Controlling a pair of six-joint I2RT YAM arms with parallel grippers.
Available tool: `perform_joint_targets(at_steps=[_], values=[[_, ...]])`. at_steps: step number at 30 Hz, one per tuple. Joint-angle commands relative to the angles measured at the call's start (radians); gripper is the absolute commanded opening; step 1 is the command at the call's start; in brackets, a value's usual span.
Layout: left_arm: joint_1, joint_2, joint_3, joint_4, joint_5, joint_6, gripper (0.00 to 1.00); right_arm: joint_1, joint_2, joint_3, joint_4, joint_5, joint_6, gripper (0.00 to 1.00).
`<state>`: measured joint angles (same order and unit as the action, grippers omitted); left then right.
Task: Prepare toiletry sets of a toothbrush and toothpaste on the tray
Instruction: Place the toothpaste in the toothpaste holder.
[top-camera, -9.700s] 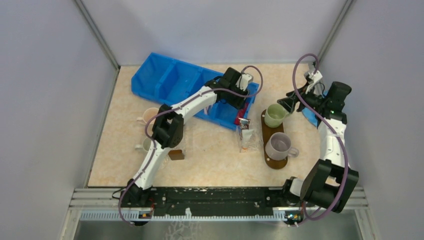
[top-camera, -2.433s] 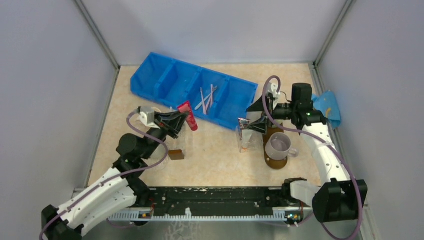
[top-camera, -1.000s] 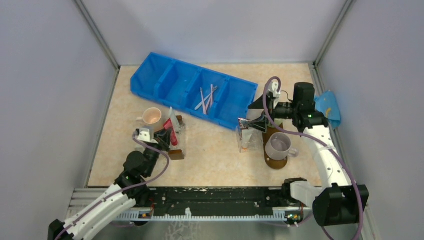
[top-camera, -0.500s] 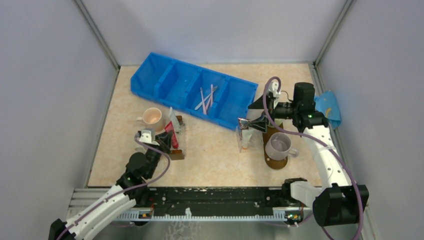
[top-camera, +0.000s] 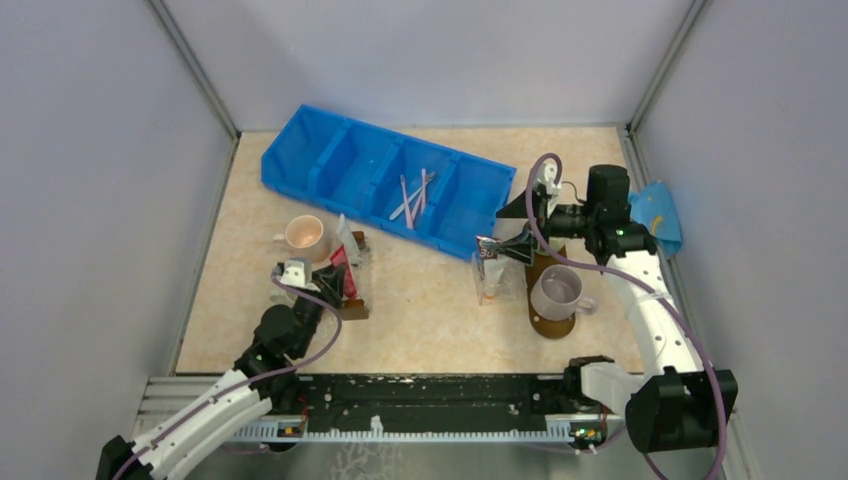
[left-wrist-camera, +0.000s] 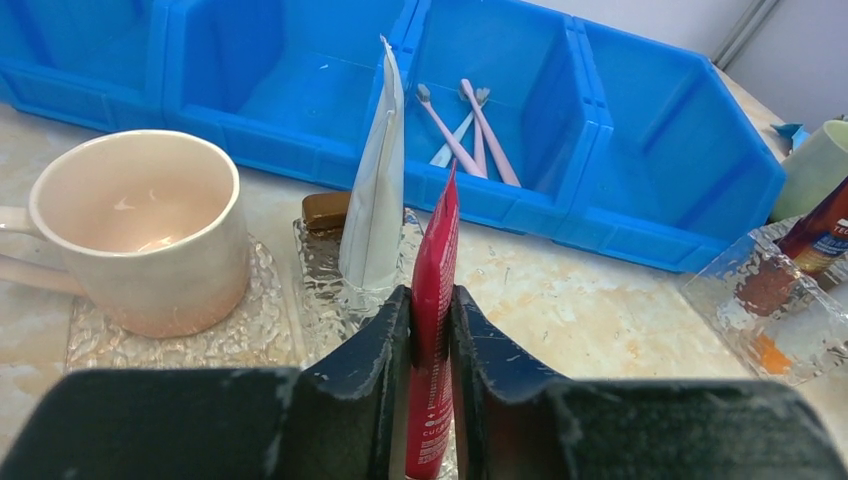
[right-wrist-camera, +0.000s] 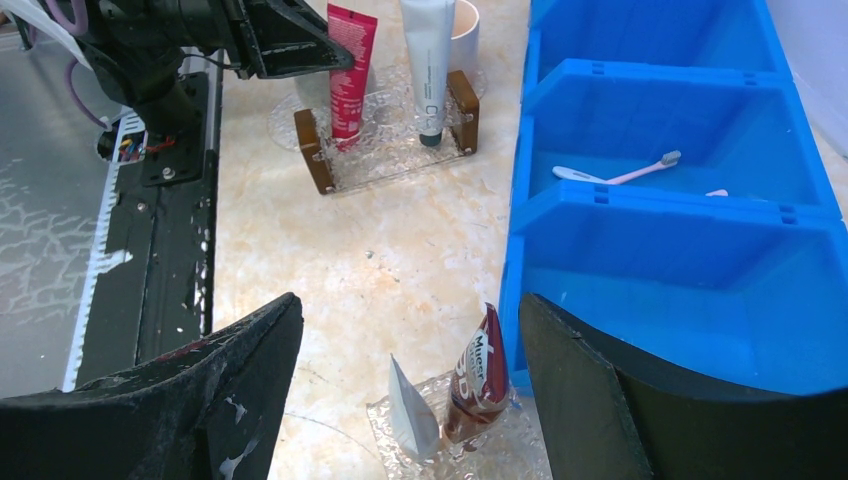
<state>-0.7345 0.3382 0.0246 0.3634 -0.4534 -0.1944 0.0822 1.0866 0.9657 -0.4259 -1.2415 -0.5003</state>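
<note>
A red toothpaste tube (left-wrist-camera: 434, 290) stands upright in a clear holder (top-camera: 352, 290) with brown ends. My left gripper (left-wrist-camera: 430, 298) is shut on it, both fingers pressed against its sides. A white tube (left-wrist-camera: 376, 190) stands just behind it in the same holder. My right gripper (right-wrist-camera: 410, 310) hangs wide open above a dark toothpaste tube (right-wrist-camera: 478, 375) and a small white tube (right-wrist-camera: 410, 410) in a second clear holder. Pink and white toothbrushes (top-camera: 412, 197) lie in the blue bin. The dark brown tray (top-camera: 535, 318) lies right of the dark tube and carries a grey mug (top-camera: 556, 290).
The blue compartment bin (top-camera: 330, 160) runs slantwise across the back. A pink mug (top-camera: 303, 233) sits on a clear coaster left of the red tube. A green mug (left-wrist-camera: 815, 165) shows at the right edge of the left wrist view. A blue cloth (top-camera: 655, 215) lies far right.
My left gripper carried the red tube from near the bin to the clear holder and now holds it still. The right arm has moved to the dark tube and is now still.
</note>
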Motion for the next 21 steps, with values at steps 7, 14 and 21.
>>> perform_joint_targets(at_steps=[7, 14, 21], values=[[-0.003, -0.018, 0.03, 0.007, -0.004, -0.021, 0.35, -0.004, -0.018, 0.024, 0.043, -0.012, -0.003, 0.79], [-0.003, -0.054, 0.118, -0.126, 0.01, -0.069, 0.58, -0.004, -0.017, 0.024, 0.039, -0.014, -0.006, 0.79], [-0.003, -0.08, 0.201, -0.171, 0.052, -0.068, 0.72, -0.003, -0.021, 0.025, 0.036, -0.018, -0.007, 0.79]])
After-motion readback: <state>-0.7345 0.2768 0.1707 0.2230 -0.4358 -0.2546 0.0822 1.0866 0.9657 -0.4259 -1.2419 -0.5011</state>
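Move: The left hand still has the red toothpaste between its fingertips, the tube's middle about 3 cm below and 1 cm right, already standing in the holder, whose middle is some 2 cm right and 8 below. The white toothpaste stands about 7 cm ahead and 1 right, the peach mug roughly 9 ahead and 7 left, both lower. From the idle right hand the red toothpaste is around 32 cm left, 3 back and 15 below. Opening first and then rising, the left hand spreads its fingers from a near-closed pinch to about two thirds, letting go of the upper part of the red toothpaste. It stays almost in place as the grip loosens, then lifts nearly straight up with gathering speed, about 5 cm, away from the tube and the holder, its left side dipping some 5 degrees. ##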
